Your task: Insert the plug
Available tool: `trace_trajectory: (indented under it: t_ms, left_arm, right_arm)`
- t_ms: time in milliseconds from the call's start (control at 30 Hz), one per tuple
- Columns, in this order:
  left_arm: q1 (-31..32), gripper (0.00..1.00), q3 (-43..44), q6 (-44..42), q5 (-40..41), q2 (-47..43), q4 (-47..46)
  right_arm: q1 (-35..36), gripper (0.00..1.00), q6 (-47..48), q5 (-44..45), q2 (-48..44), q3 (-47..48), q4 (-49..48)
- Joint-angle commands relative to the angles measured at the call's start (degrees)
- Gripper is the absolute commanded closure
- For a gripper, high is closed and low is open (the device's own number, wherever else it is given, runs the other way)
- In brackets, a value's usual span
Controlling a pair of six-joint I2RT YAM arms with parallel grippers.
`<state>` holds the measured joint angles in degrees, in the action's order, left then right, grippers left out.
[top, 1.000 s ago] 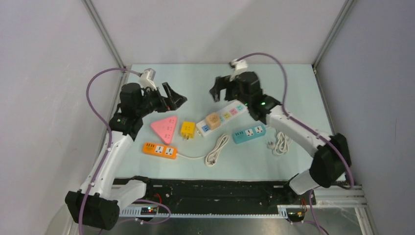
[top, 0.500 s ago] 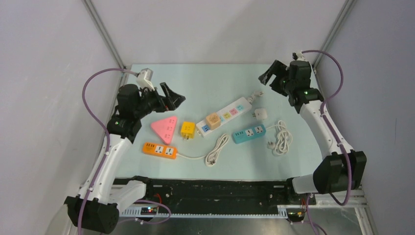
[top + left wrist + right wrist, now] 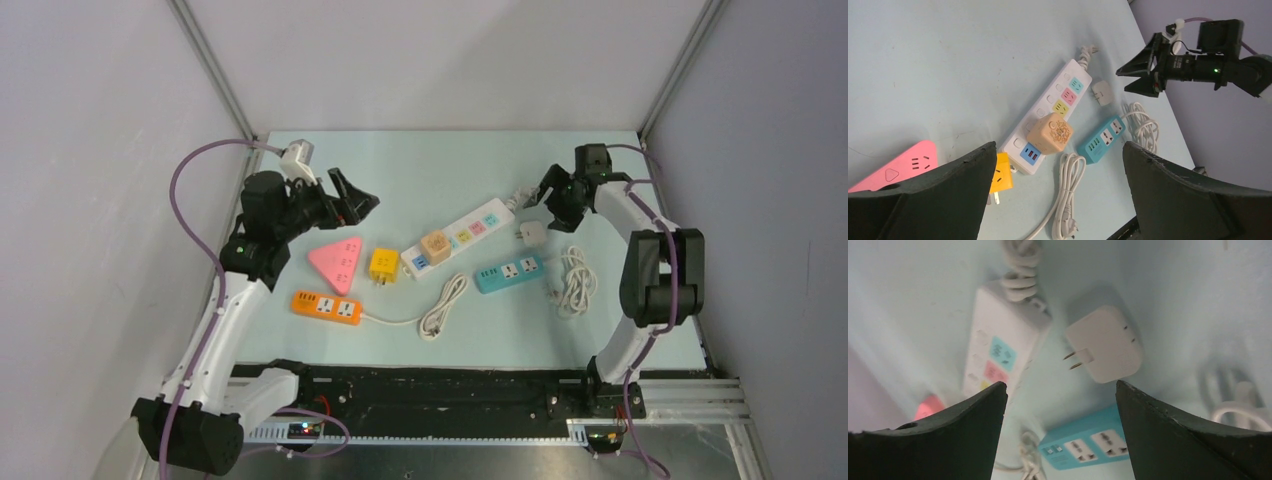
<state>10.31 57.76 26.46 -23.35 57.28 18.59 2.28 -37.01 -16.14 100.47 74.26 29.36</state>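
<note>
A small white plug (image 3: pixel 532 233) lies flat on the table just right of the long white power strip (image 3: pixel 455 233). Its two prongs (image 3: pixel 1077 360) point toward the strip. My right gripper (image 3: pixel 553 208) hovers open just behind and above the plug, nothing between its fingers. In the right wrist view the plug (image 3: pixel 1108 347) and the strip's end (image 3: pixel 998 347) sit beyond the open gripper (image 3: pixel 1060 384). A tan cube adapter (image 3: pixel 434 246) is seated in the strip. My left gripper (image 3: pixel 362 203) hangs open and empty at the left, above the pink triangular socket (image 3: pixel 338 262).
A yellow adapter (image 3: pixel 384 265) lies beside the pink socket. An orange strip (image 3: pixel 326 306) with a coiled white cable (image 3: pixel 443 305) is nearer the front. A teal strip (image 3: pixel 509 272) and its coiled cable (image 3: pixel 574 283) lie just in front of the white plug.
My right arm swung from above the white strip out to the far right, then came down behind the white plug, which was hidden at first. The left arm barely moved.
</note>
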Motion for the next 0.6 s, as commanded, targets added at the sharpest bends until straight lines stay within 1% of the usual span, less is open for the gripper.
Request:
trace_trajectory:
  t_ms: [0, 33, 100, 133, 300, 367, 400, 467, 500, 533, 567]
  left_arm:
    - [-0.3, 0.0, 1.3, -1.3, -1.1, 0.3, -1.1]
    - [-0.3, 0.0, 1.3, -1.5, -0.7, 0.2, -1.1]
    - [-0.3, 0.0, 1.4, -1.8, -0.1, 0.0, -1.0]
    - [-0.3, 0.0, 1.5, -1.9, 0.1, 0.0, -1.0]
    - [-0.2, 0.0, -0.2, -2.4, 0.5, 0.2, -1.0]
    - [0.7, 0.0, -2.8, -3.8, 3.9, 0.0, 0.3]
    - [1.3, 0.01, -3.7, -4.5, 7.4, -0.1, 1.1]
    - [4.1, 0.0, -6.4, -6.7, 11.9, 0.5, 3.6]
    - [6.6, 0.0, -6.8, -7.6, 13.5, 1.3, 5.1]
    - [9.0, 0.0, -7.3, -7.9, 17.0, 1.8, 5.6]
    - [10.0, 0.01, -7.4, -7.9, 18.2, 3.3, 6.5]
  right_arm:
    - [3.5, 0.15, 7.5, 9.7, 4.3, 5.3, 4.8]
    - [4.2, 0.15, 9.2, 12.7, 5.0, 6.4, 5.4]
    - [6.0, 0.16, 10.2, 15.4, 7.4, 8.2, 7.5]
    - [7.0, 0.18, 10.4, 15.8, 7.7, 8.7, 8.3]
    - [11.9, 0.19, 12.2, 20.9, 6.0, 9.8, 7.5]
    - [12.9, 0.19, 11.7, 21.0, 5.5, 10.5, 7.7]
    - [13.2, 0.19, 11.4, 21.1, 5.4, 11.0, 8.2]
    - [13.9, 0.2, 10.5, 21.5, 4.7, 11.6, 9.3]
    - [14.5, 0.21, 10.0, 22.0, 4.0, 11.6, 9.6]
    - [14.7, 0.21, 9.8, 22.1, 3.4, 11.6, 9.7]
    - [15.2, 0.21, 9.3, 22.6, 2.4, 11.6, 9.7]
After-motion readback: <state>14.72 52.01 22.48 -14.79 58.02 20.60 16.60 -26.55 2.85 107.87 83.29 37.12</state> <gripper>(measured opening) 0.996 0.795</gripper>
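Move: The white plug lies about 6 cm below the right hand, nearly straight under it, some 1 cm ahead and 1 cm right. The teal socket block is about 8 cm back and 3 cm left, the white strip's middle about 13 cm left and level. From the left hand, the yellow plug is roughly 22 cm below, 3 cm ahead and 1 cm right; the pink triangle is level with that plug, 9 cm to its left. The right hand sinks about 4 cm, then slides 5 cm left, rolling level; the left drops 6 cm. ##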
